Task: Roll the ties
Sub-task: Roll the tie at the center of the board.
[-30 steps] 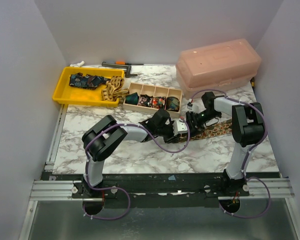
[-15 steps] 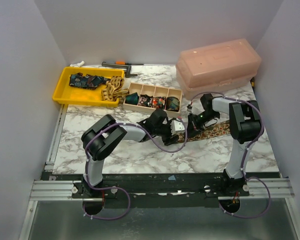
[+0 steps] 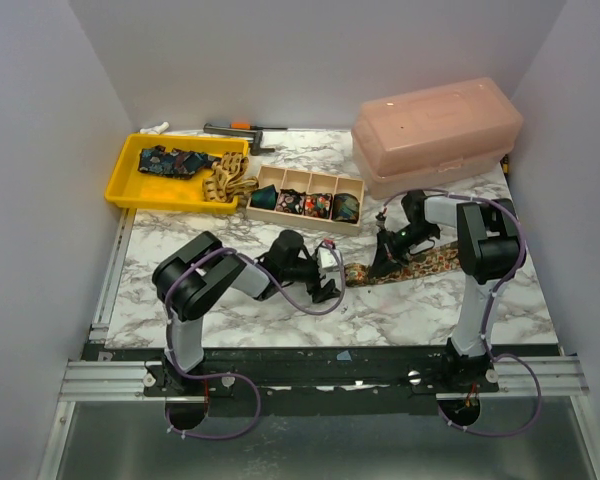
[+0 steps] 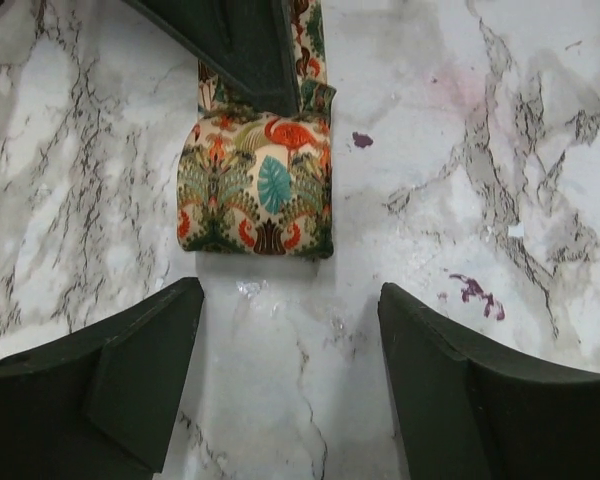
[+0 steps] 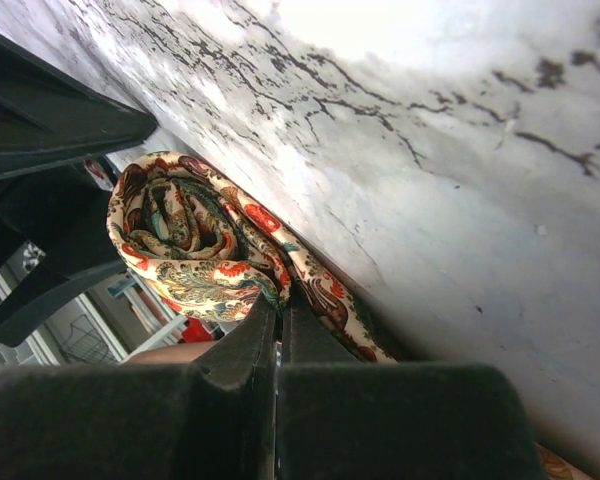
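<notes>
A tie with a red, green and cream print lies flat on the marble right of centre. Its left end is rolled into a small coil. My left gripper stands open a short way to the left of the coil, with only bare marble between its fingers. My right gripper is shut. Its joined tips press on the tie just where the coil meets the flat strip. In the left wrist view the right gripper's dark fingers reach down onto the tie behind the coil.
A wooden divided box behind the arms holds several rolled ties. A yellow tray at back left holds loose ties. A pink lidded plastic box stands at back right. Small tools lie by the back wall.
My left gripper opened, let go of the coil and drew back to the left. My right gripper shut and stays pressed on the tie by the coil.
</notes>
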{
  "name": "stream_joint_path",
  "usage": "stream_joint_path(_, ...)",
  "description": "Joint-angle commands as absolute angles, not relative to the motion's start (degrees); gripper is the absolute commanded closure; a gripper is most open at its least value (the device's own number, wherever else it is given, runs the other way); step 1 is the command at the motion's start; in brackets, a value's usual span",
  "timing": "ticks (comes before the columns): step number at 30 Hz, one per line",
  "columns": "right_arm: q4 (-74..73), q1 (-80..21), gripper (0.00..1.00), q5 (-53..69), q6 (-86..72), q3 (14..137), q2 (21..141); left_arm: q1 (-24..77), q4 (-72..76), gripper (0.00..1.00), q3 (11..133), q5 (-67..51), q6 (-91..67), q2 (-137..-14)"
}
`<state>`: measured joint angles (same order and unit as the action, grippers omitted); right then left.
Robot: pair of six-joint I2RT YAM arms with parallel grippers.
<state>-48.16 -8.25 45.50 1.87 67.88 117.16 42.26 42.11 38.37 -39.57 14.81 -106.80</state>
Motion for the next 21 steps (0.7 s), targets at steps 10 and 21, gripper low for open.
stream_joint_path(10, -45.39, -9.03, 1.00, 35.07, 6.11, 67.23, 123.12, 44.92, 49.36, 0.48, 42.05, -38.26, 12.48, -112.72)
stream_joint_path(21, -44.91, -9.48, 1.00, 36.65, 6.41, 67.85, 124.11, 47.06, 48.21, 0.57, 48.86, -38.42, 9.93, -111.70)
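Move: The rolled end of the tie lies about 5 cm to the left hand's right, some 1 cm ahead and roughly 1 cm below its open fingers. The right fingertips, shut on the tie at the roll's far side, are about 8 cm to the left hand's right and 1 cm ahead; from the right hand the roll is some 3 cm to the left. The wooden box stands about 19 cm ahead and 8 cm left of the left hand. Rightward, nearly level, the left hand slides about 2.5 cm to the rolled end while its fingers close to roughly half their opening and come to bear on the roll's two edges; it then goes another 1.5 cm right and rises as much, pushing the roll over towards the right fingers. The right hand stays put, still pinching the tie beside the roll. ##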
